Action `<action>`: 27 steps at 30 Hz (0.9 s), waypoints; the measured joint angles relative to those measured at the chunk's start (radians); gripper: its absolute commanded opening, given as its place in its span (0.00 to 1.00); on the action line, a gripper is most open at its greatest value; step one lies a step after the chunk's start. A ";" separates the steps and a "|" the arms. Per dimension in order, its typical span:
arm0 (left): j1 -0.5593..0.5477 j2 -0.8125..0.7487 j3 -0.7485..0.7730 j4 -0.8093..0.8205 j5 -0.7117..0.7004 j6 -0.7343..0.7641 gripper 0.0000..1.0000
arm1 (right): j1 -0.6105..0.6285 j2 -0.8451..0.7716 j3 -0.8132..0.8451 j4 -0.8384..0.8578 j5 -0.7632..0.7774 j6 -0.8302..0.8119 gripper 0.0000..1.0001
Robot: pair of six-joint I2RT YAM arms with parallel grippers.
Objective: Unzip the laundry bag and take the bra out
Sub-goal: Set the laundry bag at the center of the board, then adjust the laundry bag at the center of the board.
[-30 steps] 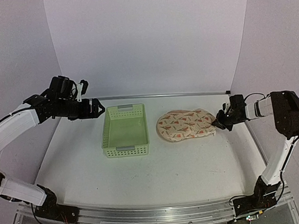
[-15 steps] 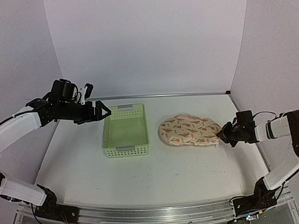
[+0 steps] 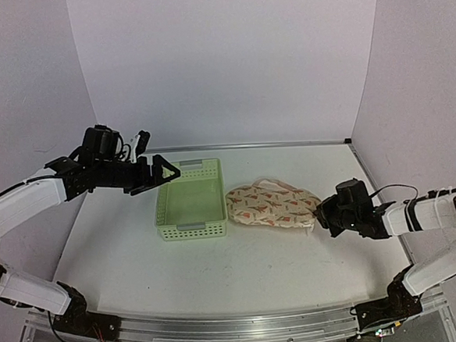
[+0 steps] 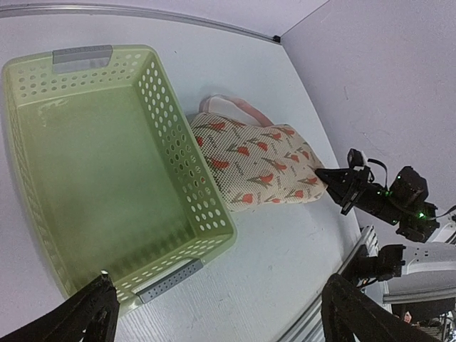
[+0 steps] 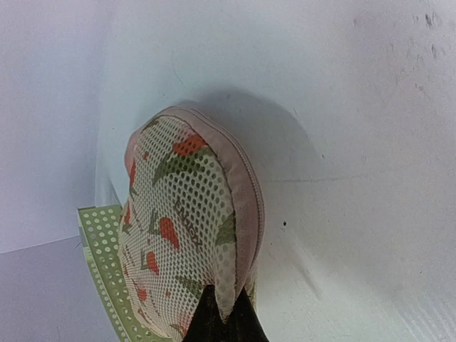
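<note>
The laundry bag [image 3: 269,206], a cream mesh pouch with red and green motifs and pink edging, lies on the table against the green basket's right side. It also shows in the left wrist view [image 4: 253,164] and the right wrist view [image 5: 189,228]. My right gripper [image 3: 323,214] is shut on the bag's right end, its fingers [image 5: 225,320] pinching the pink rim. My left gripper [image 3: 168,175] is open and empty, hovering over the basket's left rim. The bra is hidden; the bag looks closed.
A light green lattice basket [image 3: 189,199] stands left of the bag, empty inside [image 4: 85,185]. White walls stand behind and at both sides. The table's front rail [image 3: 223,328] runs along the near edge.
My right gripper moved left and nearer, dragging the bag's right end with it; the bag slid left against the basket. My left gripper moved right toward the basket.
</note>
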 measured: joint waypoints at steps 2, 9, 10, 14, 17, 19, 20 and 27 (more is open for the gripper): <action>0.000 0.000 -0.003 0.009 0.005 -0.009 0.99 | 0.045 0.039 0.007 -0.005 0.023 0.054 0.00; 0.000 -0.011 -0.006 0.027 0.008 -0.016 0.99 | 0.136 0.088 0.026 -0.044 0.084 0.128 0.51; 0.000 -0.013 -0.009 0.029 0.008 -0.016 0.99 | 0.144 0.088 0.033 -0.052 0.092 0.122 0.57; 0.000 -0.014 -0.014 0.033 0.008 -0.016 0.99 | 0.166 0.060 0.050 -0.093 0.110 0.085 0.72; 0.000 -0.015 -0.014 0.034 0.008 -0.015 0.99 | 0.170 0.013 0.055 -0.135 0.137 0.032 0.79; 0.000 -0.015 -0.014 0.033 0.008 -0.014 0.99 | 0.170 -0.021 0.060 -0.170 0.164 -0.024 0.80; 0.000 -0.015 -0.014 0.033 0.008 -0.014 0.99 | 0.170 -0.038 0.065 -0.193 0.180 -0.064 0.80; 0.000 -0.015 -0.014 0.033 0.008 -0.001 0.99 | 0.167 -0.091 0.148 -0.278 0.209 -0.414 0.82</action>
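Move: The right hand still pinches the laundry bag by its right end, slightly off the board. The bag's middle lies some 16 cm to the left, about 4 cm farther out and 3 cm lower; the set-down spot for the pinched end is only about 2 cm back, 3 cm left and 4 cm down. The green basket, at the bag's left end, has its middle roughly 46 cm left and 10 cm ahead. From the left hand the bag is about 34 cm right, about level, and 20 cm below. Keeping its pinch, the right hand carries the bag's right end down, left and a little back, about 3 cm each way at most, so that the bag's left end is shoved against the green basket, and its fingers then open wide to let the cloth go. From there it lifts off about 6 cm nearly straight up, edging slightly back to the right, while the wrist rolls some 25 degrees so that its left side dips and turns a little counter-clockwise. ##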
